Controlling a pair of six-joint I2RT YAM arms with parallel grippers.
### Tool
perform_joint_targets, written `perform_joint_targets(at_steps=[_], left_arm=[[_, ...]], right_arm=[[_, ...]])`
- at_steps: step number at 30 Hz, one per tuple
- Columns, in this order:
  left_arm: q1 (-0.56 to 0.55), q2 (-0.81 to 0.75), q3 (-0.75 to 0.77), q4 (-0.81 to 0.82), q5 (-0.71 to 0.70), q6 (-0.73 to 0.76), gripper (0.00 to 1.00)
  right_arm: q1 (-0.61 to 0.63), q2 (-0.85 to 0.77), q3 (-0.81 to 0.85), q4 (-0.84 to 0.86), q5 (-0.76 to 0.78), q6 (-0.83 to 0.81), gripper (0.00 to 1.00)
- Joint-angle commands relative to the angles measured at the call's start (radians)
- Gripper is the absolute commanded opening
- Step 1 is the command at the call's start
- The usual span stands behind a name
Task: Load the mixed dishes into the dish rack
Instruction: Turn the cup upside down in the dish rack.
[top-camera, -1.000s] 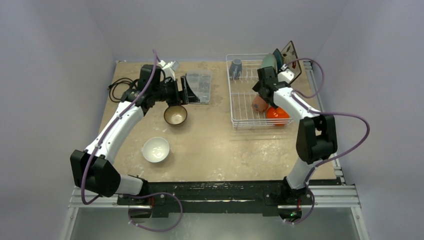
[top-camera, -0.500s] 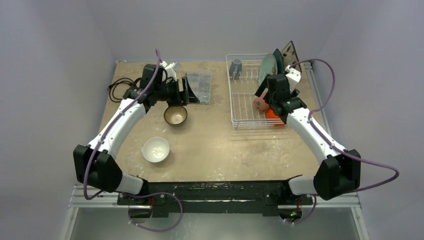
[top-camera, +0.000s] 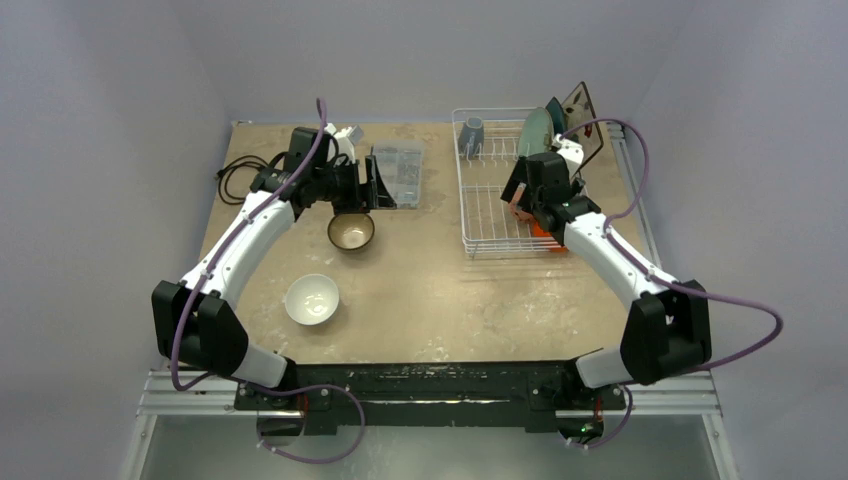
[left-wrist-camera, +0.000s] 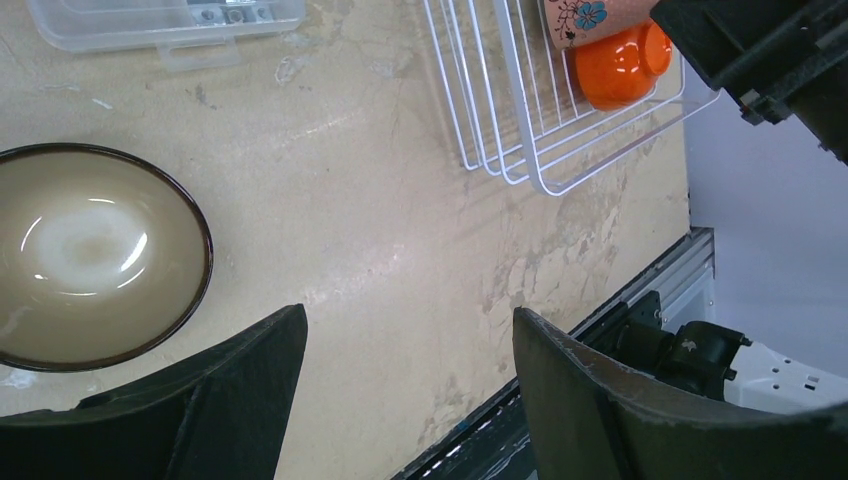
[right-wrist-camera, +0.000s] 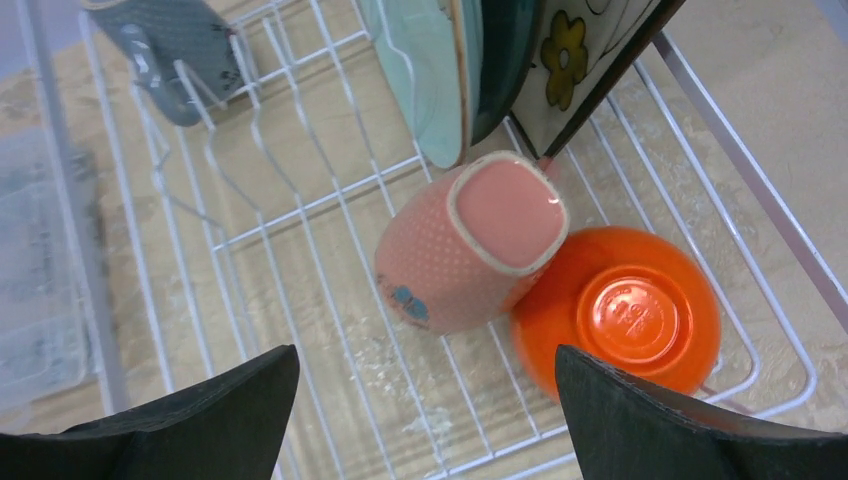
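The white wire dish rack (top-camera: 487, 215) stands at the back right. In the right wrist view it holds a grey-blue mug (right-wrist-camera: 175, 45), a pale green plate (right-wrist-camera: 425, 70), a dark teal plate (right-wrist-camera: 500, 60) and a floral plate (right-wrist-camera: 580, 50) upright, plus an upturned salmon-pink mug (right-wrist-camera: 470, 245) leaning on an upturned orange bowl (right-wrist-camera: 620, 310). My right gripper (right-wrist-camera: 425, 355) hangs open above the rack, just short of the mug, holding nothing. My left gripper (left-wrist-camera: 408, 312) is open over bare table beside the brown bowl (left-wrist-camera: 95, 255). The white bowl (top-camera: 311, 299) sits nearer the front.
A clear plastic compartment box (top-camera: 400, 170) lies right behind my left gripper (top-camera: 378, 186). Black cable (top-camera: 235, 178) is coiled at the table's back left. The right arm (left-wrist-camera: 770, 60) reaches over the rack's near corner.
The right arm's elbow swung out to the right and the gripper shifted over the salmon mug, which rests in the rack. The left arm barely moved.
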Motion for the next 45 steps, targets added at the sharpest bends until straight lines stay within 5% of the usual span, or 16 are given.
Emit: perform_joint_targets(at_steps=[1,22,30,35,40,45], left_arm=[[0.005,0.009,0.042,0.007,-0.003,0.019,0.74],[0.009,0.027,0.046,0.017,0.058,0.002,0.74],[0.013,0.045,0.046,0.023,0.077,-0.007,0.74],[0.013,0.041,0.044,0.023,0.073,-0.005,0.74],[0.014,0.05,0.044,0.026,0.077,-0.008,0.74],[0.014,0.05,0.043,0.025,0.081,-0.01,0.74]], right_arm=[[-0.058,0.082,0.06,0.059,0.015,-0.051,0.99],[-0.113,0.279,0.144,0.144,-0.061,-0.248,0.98],[-0.096,0.292,0.128,0.172,-0.039,-0.276,0.75],[-0.033,0.303,0.115,0.191,0.036,-0.293,0.47],[0.06,0.357,0.158,0.154,0.274,-0.32,0.41],[0.062,0.391,0.177,0.119,0.338,-0.285,0.41]])
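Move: The pink cup lies tilted in the rack, base up, about 7 cm ahead of the open right hand, 3 cm to its right and 8 cm below. The orange bowl is some 6 cm right of the cup and 5 cm nearer; the light green plate stands about 12 cm beyond the cup, and the grey mug some 13 cm farther out and 13 cm left of it. From the left hand the cup is about 37 cm right, 12 cm ahead and 12 cm lower. The right fingers close on both sides of the pink cup near its base and keep their pinch, after the open hand has reached some 6 cm forward and 5 cm down into the rack, veering about 4 cm right on the way. While closing and just after, the hand swings back left by nearly as much and rolls its left side down, about 20 degrees in all. ##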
